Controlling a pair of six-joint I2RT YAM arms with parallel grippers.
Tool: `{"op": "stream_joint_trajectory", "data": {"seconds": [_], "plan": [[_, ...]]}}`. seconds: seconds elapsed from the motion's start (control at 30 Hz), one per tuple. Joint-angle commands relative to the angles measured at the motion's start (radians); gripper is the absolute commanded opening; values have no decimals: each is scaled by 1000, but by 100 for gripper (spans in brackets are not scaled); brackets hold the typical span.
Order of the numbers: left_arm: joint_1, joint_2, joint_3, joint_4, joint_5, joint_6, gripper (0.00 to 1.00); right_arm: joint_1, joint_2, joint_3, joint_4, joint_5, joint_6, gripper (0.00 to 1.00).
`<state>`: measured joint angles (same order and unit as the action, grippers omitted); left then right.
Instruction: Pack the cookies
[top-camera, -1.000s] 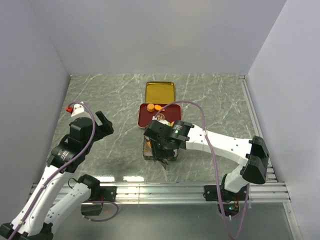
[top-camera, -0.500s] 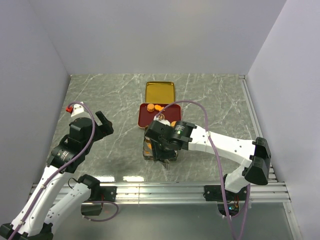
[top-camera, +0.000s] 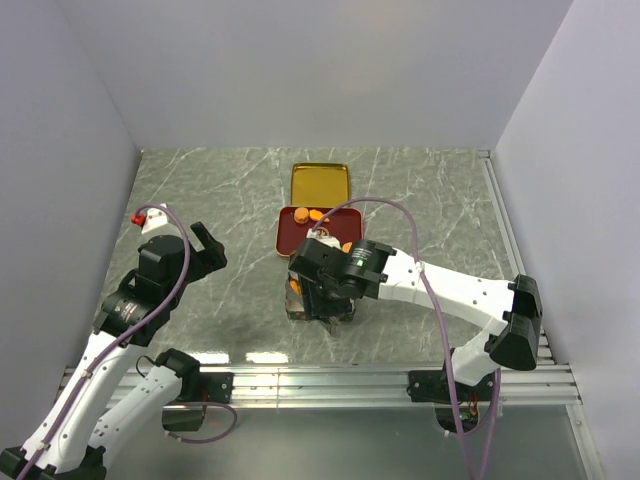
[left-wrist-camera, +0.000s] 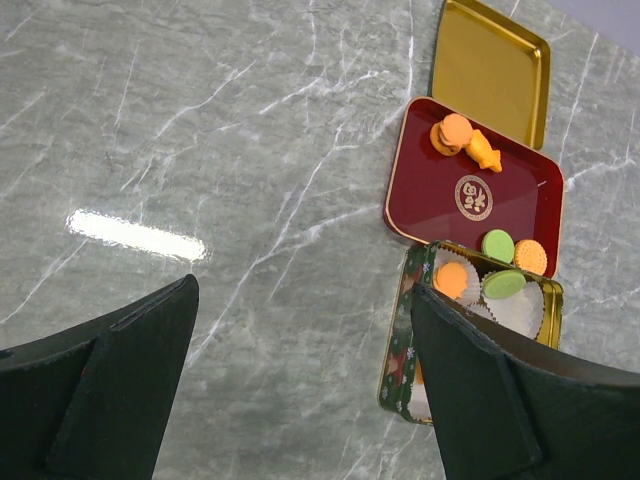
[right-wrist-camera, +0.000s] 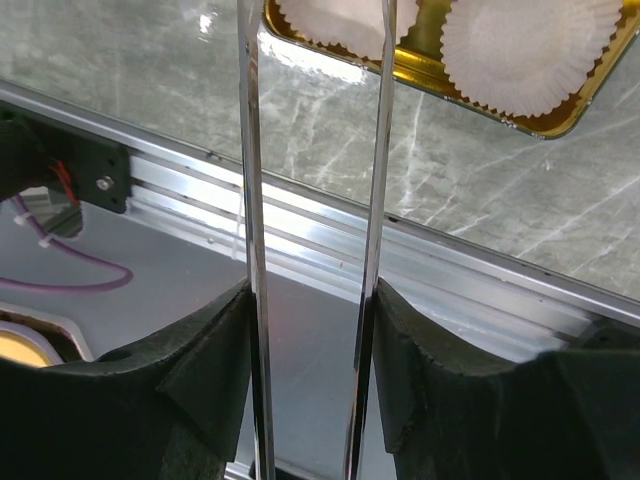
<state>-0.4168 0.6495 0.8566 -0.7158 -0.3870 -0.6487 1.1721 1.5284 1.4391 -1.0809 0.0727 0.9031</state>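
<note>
Two orange cookies (left-wrist-camera: 455, 133) and a fish-shaped one (left-wrist-camera: 484, 152) lie in the dark red tray (left-wrist-camera: 440, 215). More cookies (left-wrist-camera: 497, 245), orange and green, sit in the gold-lined tin (left-wrist-camera: 400, 340), some in white paper cups (right-wrist-camera: 525, 45). My right gripper (top-camera: 322, 300) hovers over the tin's near end. It is shut on a pair of thin metal tongs (right-wrist-camera: 250, 150), whose blades stand apart with their tips out of view. My left gripper (left-wrist-camera: 305, 300) hangs open and empty over bare table, left of the tin.
An empty gold tray (top-camera: 320, 182) lies behind the red tray (top-camera: 290, 235). An aluminium rail (right-wrist-camera: 450, 270) runs along the table's near edge, just below the tin (top-camera: 295, 300). White walls close in the left, right and back.
My right wrist has risen slightly over the tin's near end. The left arm has not moved.
</note>
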Motion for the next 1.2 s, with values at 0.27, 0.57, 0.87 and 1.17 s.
{"op": "stream_joint_trajectory", "data": {"seconds": [0.27,0.57,0.87,1.17], "plan": [[-2,-17,4,21,-13,-11,93,6,10,222,-103,71,-26,54],[-2,-14,4,19,-10,-9,93,-8,65,418,-223,141,-70,54],[-8,-19,4,16,-19,-14,93,-121,73,495,-249,151,-151,54],[-14,-22,5,16,-19,-14,94,-268,142,560,-257,134,-253,54]]}}
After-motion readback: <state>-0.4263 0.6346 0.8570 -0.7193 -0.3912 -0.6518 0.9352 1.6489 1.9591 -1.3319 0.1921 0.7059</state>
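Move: The right hand is just above the front-left cup of the tin, with the packed fish cookie about 2 cm under its fingers. In the red tray, the other fish lies some 18 cm ahead and 4 cm right; the stacked orange cookie is level with that fish, straight ahead of the hand. The green cookie is about 12 cm ahead and 7 cm right, all roughly 3 cm below. That unpacked fish is about 8 cm ahead, 21 cm right and 10 cm below the left hand. Up first, the empty right hand rises about 9 cm clear of the tin, drifting a little forward. It then swings forward, and slightly right, over the tin towards the cookies in the red tray, making roughly 11 cm forward in all. The fingers stay half open while the wrist tips them some 15 degrees outward and turns slightly clockwise. ##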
